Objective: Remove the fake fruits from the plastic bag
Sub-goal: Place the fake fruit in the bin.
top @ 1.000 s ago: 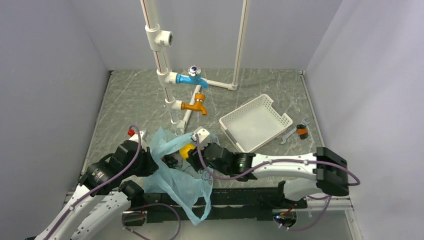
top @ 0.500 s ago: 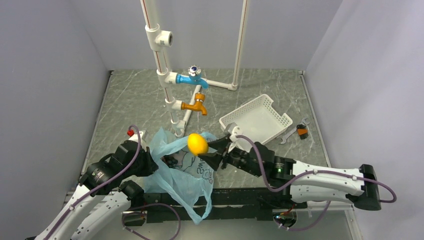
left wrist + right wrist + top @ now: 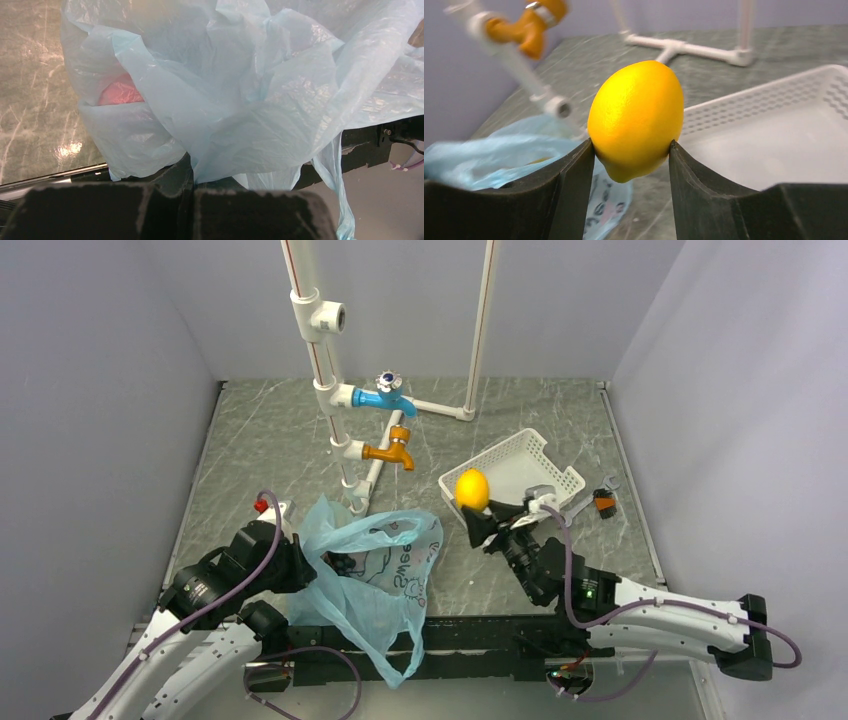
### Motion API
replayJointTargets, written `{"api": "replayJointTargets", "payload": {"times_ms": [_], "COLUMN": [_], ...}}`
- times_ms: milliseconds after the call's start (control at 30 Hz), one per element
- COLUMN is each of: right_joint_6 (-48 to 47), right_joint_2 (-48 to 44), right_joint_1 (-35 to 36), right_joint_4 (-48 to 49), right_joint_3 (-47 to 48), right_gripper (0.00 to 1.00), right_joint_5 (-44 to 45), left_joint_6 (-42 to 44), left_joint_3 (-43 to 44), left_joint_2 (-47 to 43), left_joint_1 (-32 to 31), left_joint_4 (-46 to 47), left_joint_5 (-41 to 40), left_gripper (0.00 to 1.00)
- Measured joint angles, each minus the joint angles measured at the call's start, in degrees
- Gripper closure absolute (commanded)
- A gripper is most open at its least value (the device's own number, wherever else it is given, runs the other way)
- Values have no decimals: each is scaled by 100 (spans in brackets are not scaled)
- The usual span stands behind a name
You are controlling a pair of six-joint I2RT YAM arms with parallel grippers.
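The light-blue plastic bag (image 3: 375,575) lies crumpled at the near left with its mouth toward the pipes. My left gripper (image 3: 300,562) is shut on a fold of its edge. In the left wrist view the bag (image 3: 240,100) fills the frame, the left gripper (image 3: 195,181) pinches it, and a red-pink fruit (image 3: 120,93) shows through the film. My right gripper (image 3: 478,508) is shut on an orange-yellow oval fruit (image 3: 472,489), held in the air at the basket's near-left corner. In the right wrist view that fruit (image 3: 636,115) sits between the right gripper's (image 3: 631,144) fingers, with the bag (image 3: 489,152) low on the left.
A white slotted basket (image 3: 545,472) stands right of centre, seen again as the basket (image 3: 784,105) behind the fruit. White pipes carry a blue tap (image 3: 385,395) and an orange tap (image 3: 392,450) at the back. A wrench and a small brush (image 3: 603,502) lie beside the basket.
My right gripper has lifted the orange-yellow fruit out of the bag and carried it right to the basket's corner. The bag has slackened. The left gripper has not moved.
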Motion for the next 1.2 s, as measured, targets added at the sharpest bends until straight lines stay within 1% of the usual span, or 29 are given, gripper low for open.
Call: {"api": "replayJointTargets", "payload": {"times_ms": [100,200,300,400,467,567,633,700,733,800,967,1067,1200], "right_joint_6": [151,437,841,1266,1497,1742,1851,1934,1963,2000,2024,2011,1991], "right_joint_2": [-223,-348,-149,522,1132,1869,2168,2376,2446,2542,2562,2555,2514], "right_joint_1": [-205,-697,-1370,-2164,-2682,-3237,-3530,-3753,-3816,-3880,-3897,-3904,-3908], "right_joint_4": [-136,-369,-708,-1202,-1506,-1814,-1943,-2022,-2041,-2074,-2072,-2065,-2065], "right_joint_3": [-105,-223,-203,-26,181,413,494,525,538,566,575,575,575], "right_gripper": [100,100,100,100,98,89,81,70,62,50,27,20,16], "right_joint_5": [726,1099,1003,610,160,-494,-931,-1316,-1458,-1698,-2059,-2188,-2326], "left_joint_6": [0,0,2,2,0,2,0,0,2,2,2,2,2], "left_joint_3": [0,0,0,0,0,0,0,0,0,0,0,0,0], "left_joint_2": [0,2,2,2,2,2,2,2,2,2,2,2,2], "left_joint_1": [0,0,0,0,0,0,0,0,0,0,0,0,0], "left_joint_4": [0,0,0,0,0,0,0,0,0,0,0,0,0], "left_joint_5": [0,0,0,0,0,0,0,0,0,0,2,2,0], "left_gripper": [100,100,100,100,100,100,100,100,100,100,100,100,100]}}
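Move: My right hand holds the yellow fake fruit high in the air. The bin's middle is about 17 cm ahead of this hand, 15 cm to its right and 19 cm below. The plastic bag lies roughly 17 cm to its left, 5 cm back and 16 cm down, and the pipe foot some 14 cm ahead and 20 cm left, 22 cm down. From my left hand the bin is about 24 cm ahead, 44 cm right and 8 cm lower. I swing the yellow fruit away from the bag with my right hand, some 10 cm right and as far forward, the wrist turning clockwise. The path then bends steeply down, about 15 cm in all, into the bin's near left corner as the fingers tip down some 35 degrees; there I open them and let go. My left hand stays still, keeping its pinch on the bag's edge. ##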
